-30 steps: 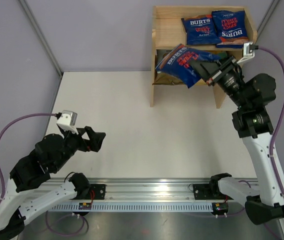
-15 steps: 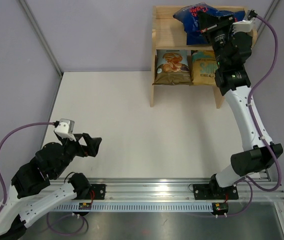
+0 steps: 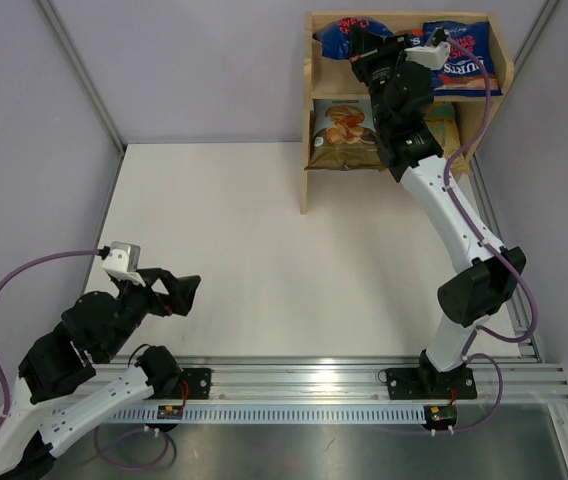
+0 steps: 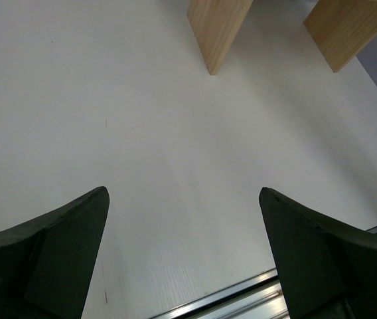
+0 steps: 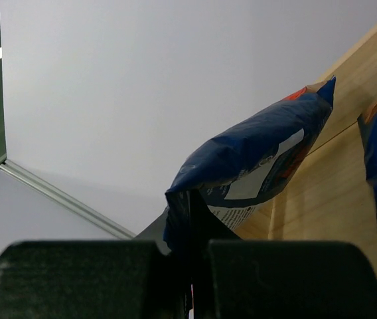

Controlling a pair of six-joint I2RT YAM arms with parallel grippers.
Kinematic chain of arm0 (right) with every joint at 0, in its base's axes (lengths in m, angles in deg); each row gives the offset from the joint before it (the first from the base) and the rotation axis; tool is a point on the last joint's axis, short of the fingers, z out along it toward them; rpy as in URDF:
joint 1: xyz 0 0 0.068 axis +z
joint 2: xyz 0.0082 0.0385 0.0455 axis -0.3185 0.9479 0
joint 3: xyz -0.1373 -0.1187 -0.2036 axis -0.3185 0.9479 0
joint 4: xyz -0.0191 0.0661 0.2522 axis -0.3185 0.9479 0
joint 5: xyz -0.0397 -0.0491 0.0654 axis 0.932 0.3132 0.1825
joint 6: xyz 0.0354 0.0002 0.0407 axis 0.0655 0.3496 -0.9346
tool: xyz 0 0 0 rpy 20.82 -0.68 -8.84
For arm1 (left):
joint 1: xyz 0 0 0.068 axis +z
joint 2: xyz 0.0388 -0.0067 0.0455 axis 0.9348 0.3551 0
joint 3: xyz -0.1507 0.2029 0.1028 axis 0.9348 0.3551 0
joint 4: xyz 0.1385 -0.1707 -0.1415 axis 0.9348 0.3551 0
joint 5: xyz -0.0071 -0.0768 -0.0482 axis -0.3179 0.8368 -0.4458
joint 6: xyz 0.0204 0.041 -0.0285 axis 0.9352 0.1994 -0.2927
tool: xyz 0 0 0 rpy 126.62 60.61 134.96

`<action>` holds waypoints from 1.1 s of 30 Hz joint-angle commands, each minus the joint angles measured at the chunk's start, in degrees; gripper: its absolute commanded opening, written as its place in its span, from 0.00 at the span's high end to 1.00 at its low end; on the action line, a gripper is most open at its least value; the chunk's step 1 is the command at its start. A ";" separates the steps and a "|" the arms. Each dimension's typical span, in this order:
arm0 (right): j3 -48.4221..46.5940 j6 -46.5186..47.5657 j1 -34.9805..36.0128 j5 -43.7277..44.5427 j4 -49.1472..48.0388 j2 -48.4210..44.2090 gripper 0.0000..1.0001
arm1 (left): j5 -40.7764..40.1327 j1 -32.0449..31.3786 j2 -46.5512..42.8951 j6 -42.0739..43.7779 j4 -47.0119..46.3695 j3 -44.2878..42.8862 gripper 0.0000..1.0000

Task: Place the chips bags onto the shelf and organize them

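Observation:
My right gripper (image 3: 367, 48) reaches over the top tier of the wooden shelf (image 3: 308, 78) and is shut on the edge of a dark blue BURTS bag (image 3: 335, 36), held at the tier's left end. In the right wrist view the gripper (image 5: 192, 247) pinches that bag (image 5: 255, 156), which hangs tilted beside the shelf's wood (image 5: 321, 179). A second BURTS bag (image 3: 464, 58) lies on the top tier at the right. The pale blue bag (image 3: 344, 126) and the golden-yellow bag (image 3: 443, 124) stand on the lower tier. The arm hides the tier's middle. My left gripper (image 3: 179, 291) is open and empty.
The white table (image 3: 264, 240) lies between the arms and the shelf. The left wrist view shows the bare table (image 4: 175, 133) between the open fingers, the shelf's two wooden feet (image 4: 218, 30) at the top and the aluminium rail (image 3: 294, 378) at the near edge. Grey walls stand close behind the shelf.
My right arm has swung left across the top tier with the dark blue bag, from the middle to the left end. The left arm has barely moved.

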 commanded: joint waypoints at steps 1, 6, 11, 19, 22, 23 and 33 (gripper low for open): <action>0.21 1.93 1.84 8.56 -6.29 -0.29 1.00 | 0.40 0.12 -1.87 0.77 -2.71 0.40 0.01; 1.18 0.88 2.63 9.53 -6.47 0.85 1.00 | 0.84 0.12 -2.85 0.85 -2.98 0.66 0.01; -0.40 0.01 3.69 10.15 -5.60 2.61 1.00 | 1.01 0.12 -2.76 1.03 -2.98 0.58 0.01; -3.14 -6.23 5.10 12.69 4.60 4.29 0.98 | 1.10 0.12 -3.55 1.03 -3.24 0.75 0.01; -2.07 -8.17 5.18 13.14 8.72 2.62 0.93 | 1.10 0.12 -3.55 0.94 -3.07 0.67 0.01; -2.77 -8.26 5.18 12.87 11.43 2.18 0.91 | 1.19 0.12 -3.64 0.86 -3.15 0.75 0.01; -9.81 -9.57 4.13 8.05 31.40 0.68 0.58 | 0.75 0.12 -4.60 0.50 -3.07 0.75 0.01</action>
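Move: The right hand still holds the last Burts bag by its near edge over the top shelf; the free place at the shelf's left end lies about 7 cm ahead, 3 cm to the left and 9 cm below. The middle Burts bag sits some 7 cm right and 6 cm ahead, the right Burts bag about 19 cm right and 6 cm ahead, both around 9 cm lower. From the idle left hand the free place is roughly 43 cm ahead, 31 cm right and 18 cm up. The right hand lowers the held bag about 7 cm into the gap at the left end of the top shelf, beside the middle bag, first working some 2.5 cm forward and left and then easing back nearly 2 cm while still sinking. In that last stretch its fingers tip down to about 20 degrees below their starting slant and part to a bit under half open, ending their pinch with the bag's near edge still between them. ##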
